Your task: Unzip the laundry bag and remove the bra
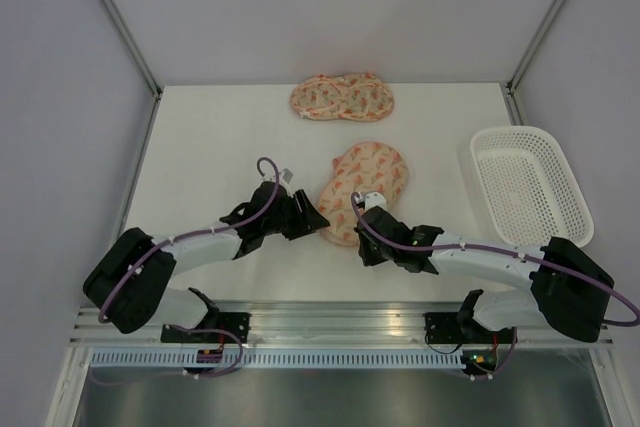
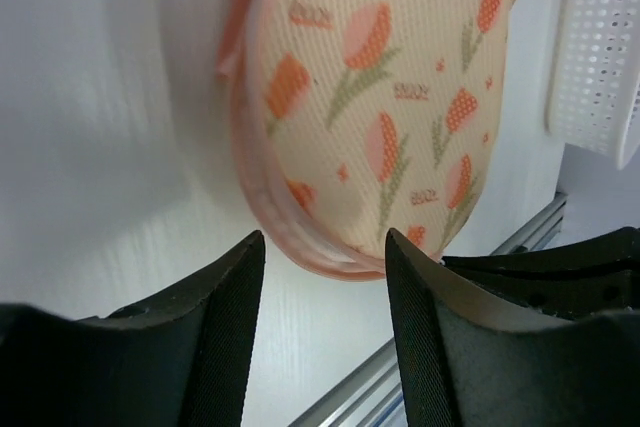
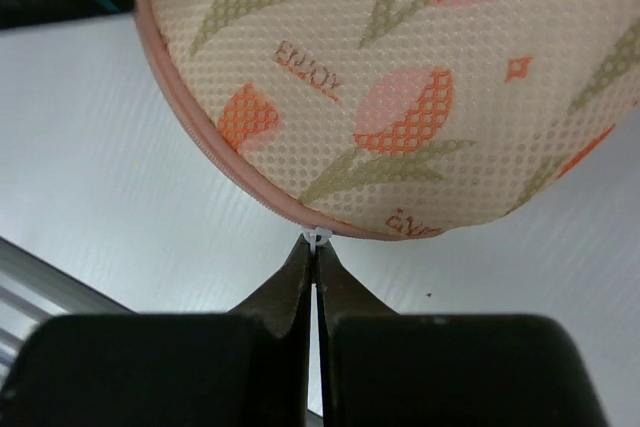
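Note:
The laundry bag [image 1: 365,190], pink-orange mesh with a tulip-like print, lies zipped shut in the middle of the table, one lobe showing on top. My right gripper [image 1: 360,234] is at its near edge, shut [image 3: 316,245] on the small white zipper pull [image 3: 317,238] at the pink zipper seam. My left gripper [image 1: 316,219] is open [image 2: 325,239] just short of the bag's left near edge [image 2: 300,247] and touches nothing. The bag shows in both wrist views [image 3: 400,87]. The bra is hidden.
A twin printed pouch [image 1: 343,97] lies at the far middle of the table. A white plastic lattice basket [image 1: 530,187] stands at the right and shows in the left wrist view [image 2: 600,57]. The metal rail [image 1: 340,322] runs along the near edge.

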You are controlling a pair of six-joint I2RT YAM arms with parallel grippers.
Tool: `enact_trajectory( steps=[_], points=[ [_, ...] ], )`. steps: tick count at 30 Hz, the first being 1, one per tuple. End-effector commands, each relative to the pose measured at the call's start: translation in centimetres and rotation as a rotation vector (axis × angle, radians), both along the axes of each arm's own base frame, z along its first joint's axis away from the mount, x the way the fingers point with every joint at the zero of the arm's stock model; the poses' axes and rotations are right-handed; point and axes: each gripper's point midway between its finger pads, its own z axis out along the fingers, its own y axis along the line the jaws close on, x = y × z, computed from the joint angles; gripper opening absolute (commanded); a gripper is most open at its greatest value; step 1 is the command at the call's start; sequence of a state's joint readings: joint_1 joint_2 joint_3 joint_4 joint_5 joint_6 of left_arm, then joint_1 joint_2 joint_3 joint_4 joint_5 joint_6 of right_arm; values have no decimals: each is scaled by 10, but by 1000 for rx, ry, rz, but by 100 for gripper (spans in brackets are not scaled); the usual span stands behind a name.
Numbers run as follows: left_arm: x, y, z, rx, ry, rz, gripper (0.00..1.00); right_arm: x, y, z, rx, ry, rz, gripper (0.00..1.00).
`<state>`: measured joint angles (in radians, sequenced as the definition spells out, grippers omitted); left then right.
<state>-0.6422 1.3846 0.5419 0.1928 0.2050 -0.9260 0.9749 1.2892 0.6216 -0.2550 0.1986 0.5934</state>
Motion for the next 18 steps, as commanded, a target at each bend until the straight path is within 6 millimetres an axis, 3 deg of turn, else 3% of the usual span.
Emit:
enact_trajectory(
  steps=[1,5,8,9,10,13,18],
  points=[
    [-4,-20,18,-127,-2,108,57,1,24,15,98,-15,72,0],
    [-7,-40,18,-153,-3,97,57,-2,26,13,108,-1,82,0],
    [-8,-46,2,-129,40,97,52,-4,25,12,111,5,84,0],
    [-8,-47,-4,-122,47,99,48,-5,25,13,117,4,83,0],
    [-10,-46,-8,-117,55,101,32,-5,22,12,113,6,77,0],
    [-12,-42,-11,-126,57,114,2,-6,15,11,95,0,56,1],
    [-16,-28,-10,-110,47,148,2,4,-25,4,-67,-32,-86,0]
  ],
)
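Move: The open zip rim of the laundry bag is roughly 4 cm to the left gripper's right, 2 cm back and 2 cm below. The zip pull, in the right gripper, lies about 9 cm to the left gripper's right and 2 cm back; the bag's middle some 10 cm right and 6 cm ahead. From the right gripper, that stretch of rim is about 5 cm to the left, roughly level fore and aft. Bring the open left gripper about 4 cm right and 2 cm back to the bag's open rim beside the zip pull, then dip it some 2 cm and shut the fingers, pinching the upper panel's edge. Keep the right fingers closed on the zip pull, letting that hand drift a centimetre or two left and come most of the way back. ##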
